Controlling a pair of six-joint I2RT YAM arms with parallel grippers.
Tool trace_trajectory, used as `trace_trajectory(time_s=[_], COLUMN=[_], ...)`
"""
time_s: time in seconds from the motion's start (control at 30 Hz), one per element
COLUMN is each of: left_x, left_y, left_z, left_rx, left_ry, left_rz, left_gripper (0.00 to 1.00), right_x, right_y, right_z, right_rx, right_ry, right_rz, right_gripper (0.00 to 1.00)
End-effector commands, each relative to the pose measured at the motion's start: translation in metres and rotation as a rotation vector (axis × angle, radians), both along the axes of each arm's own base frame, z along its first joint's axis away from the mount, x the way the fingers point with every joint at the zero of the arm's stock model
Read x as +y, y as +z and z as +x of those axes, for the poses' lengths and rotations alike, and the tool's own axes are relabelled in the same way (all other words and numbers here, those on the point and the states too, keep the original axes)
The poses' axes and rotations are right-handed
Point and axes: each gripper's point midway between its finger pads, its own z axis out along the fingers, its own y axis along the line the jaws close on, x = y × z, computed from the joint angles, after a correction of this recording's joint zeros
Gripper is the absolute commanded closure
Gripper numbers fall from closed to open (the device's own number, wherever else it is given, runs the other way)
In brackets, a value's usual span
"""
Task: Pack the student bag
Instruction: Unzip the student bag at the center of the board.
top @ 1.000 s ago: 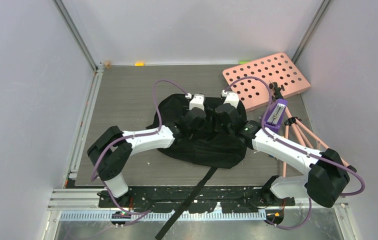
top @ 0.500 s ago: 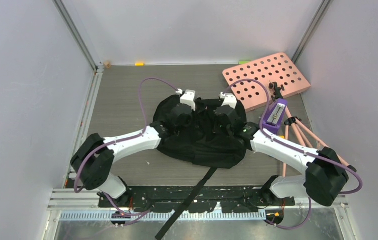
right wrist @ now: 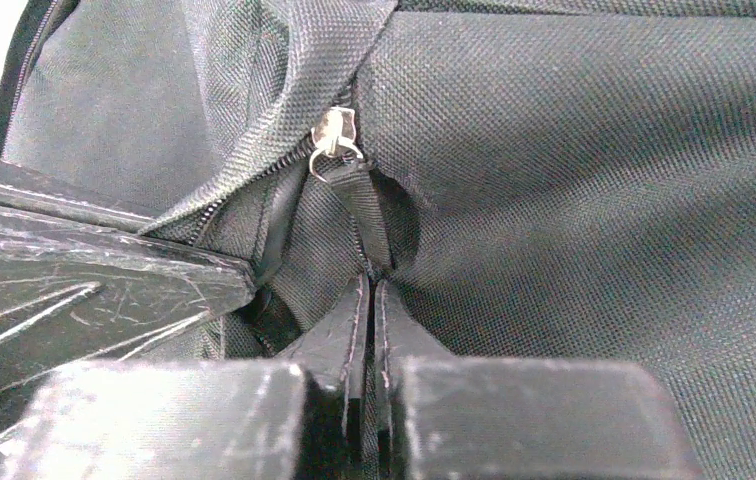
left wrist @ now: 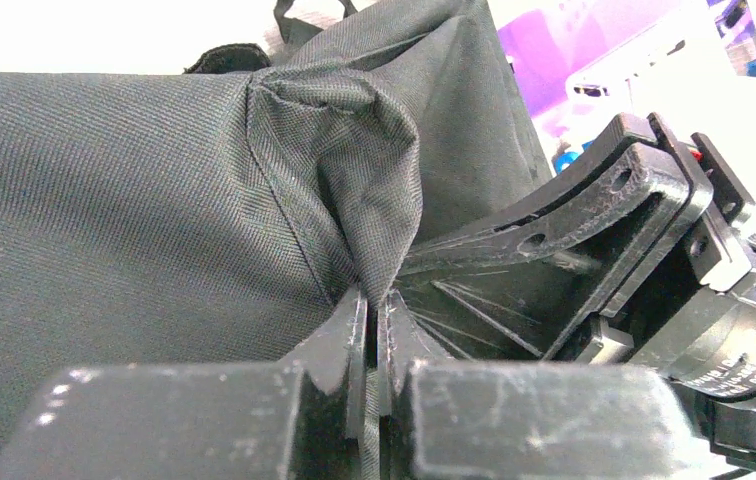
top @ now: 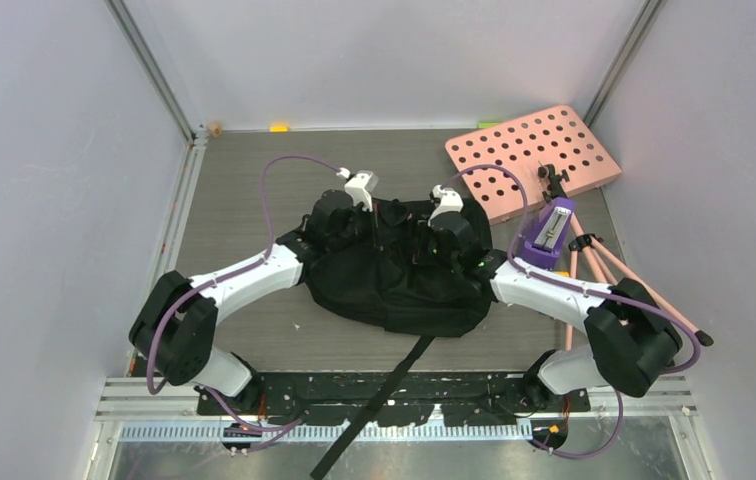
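The student bag (top: 394, 280) is a black fabric backpack lying in the middle of the table. My left gripper (top: 378, 220) is at its far edge, and in the left wrist view it (left wrist: 374, 300) is shut on a raised fold of the bag's fabric (left wrist: 354, 140). My right gripper (top: 416, 236) is close beside it. In the right wrist view it (right wrist: 369, 290) is shut on the black pull strap (right wrist: 362, 205) below the silver zipper slider (right wrist: 335, 140). The bag's inside is hidden.
A pink board with round holes (top: 534, 158) lies at the back right. A purple and white device (top: 551, 230) sits on a pink tripod (top: 604, 270) right of the bag. A black webbing strap (top: 384, 390) trails over the near edge.
The left gripper went from open to shut on the bag fabric and moved up. The right gripper shifted slightly left, and the bag's far edge is pulled up.
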Motion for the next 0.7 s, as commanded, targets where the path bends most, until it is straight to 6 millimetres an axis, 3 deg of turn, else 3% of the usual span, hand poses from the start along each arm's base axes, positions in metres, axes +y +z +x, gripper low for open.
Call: trace_trajectory(time_s=[0.0, 0.1, 0.27, 0.3, 0.4, 0.47, 0.67], left_x=[-0.018, -0.012, -0.005, -0.004, -0.004, -0.005, -0.006], left_y=[0.035, 0.03, 0.02, 0.019, 0.017, 0.016, 0.012], left_z=[-0.016, -0.011, -0.007, -0.006, -0.005, -0.004, -0.003], left_rx=[0.006, 0.034, 0.067, 0.071, 0.078, 0.083, 0.114], left_ry=[-0.099, -0.07, -0.043, -0.039, -0.033, -0.034, -0.023], left_rz=[-0.166, -0.163, -0.137, -0.135, -0.133, -0.134, -0.13], left_gripper=[1.0, 1.0, 1.0, 1.0, 1.0, 1.0, 1.0], right_x=[0.035, 0.019, -0.018, -0.029, -0.044, -0.046, -0.023], right_y=[0.031, 0.033, 0.065, 0.061, 0.074, 0.074, 0.067], right_z=[0.0, -0.006, -0.015, -0.016, -0.011, -0.007, 0.006], right_rx=[-0.052, -0.043, -0.09, -0.071, -0.076, -0.064, -0.047], right_ry=[0.093, 0.057, -0.016, -0.045, -0.069, -0.058, 0.073], right_rz=[0.16, 0.116, 0.032, -0.009, -0.034, -0.038, -0.008], right_gripper=[0.9, 0.8, 0.56, 0.53, 0.45, 0.42, 0.42])
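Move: My right fingertips are at the free end of the bag's zipper pull, whose middle lies about 2 cm ahead of them and 1 cm to their left, nearly level. The bag fold pinched in my left hand is some 6 cm to their left and 3 cm higher; the purple stapler stands roughly 28 cm to their right, 6 cm farther out and 8 cm lower. From my left hand, the zipper pull is about 6 cm right, 1 cm ahead and 3 cm down. I open my right fingers to over half their range, letting go of the zipper pull, and lift up and away from the bag, backing off about 2 cm as I rise to some 7 cm. I carry the hand about 4 cm right, come forward again and begin to sink by the end. My left hand stays put, still pinching the fold, with only a slight tilt. ##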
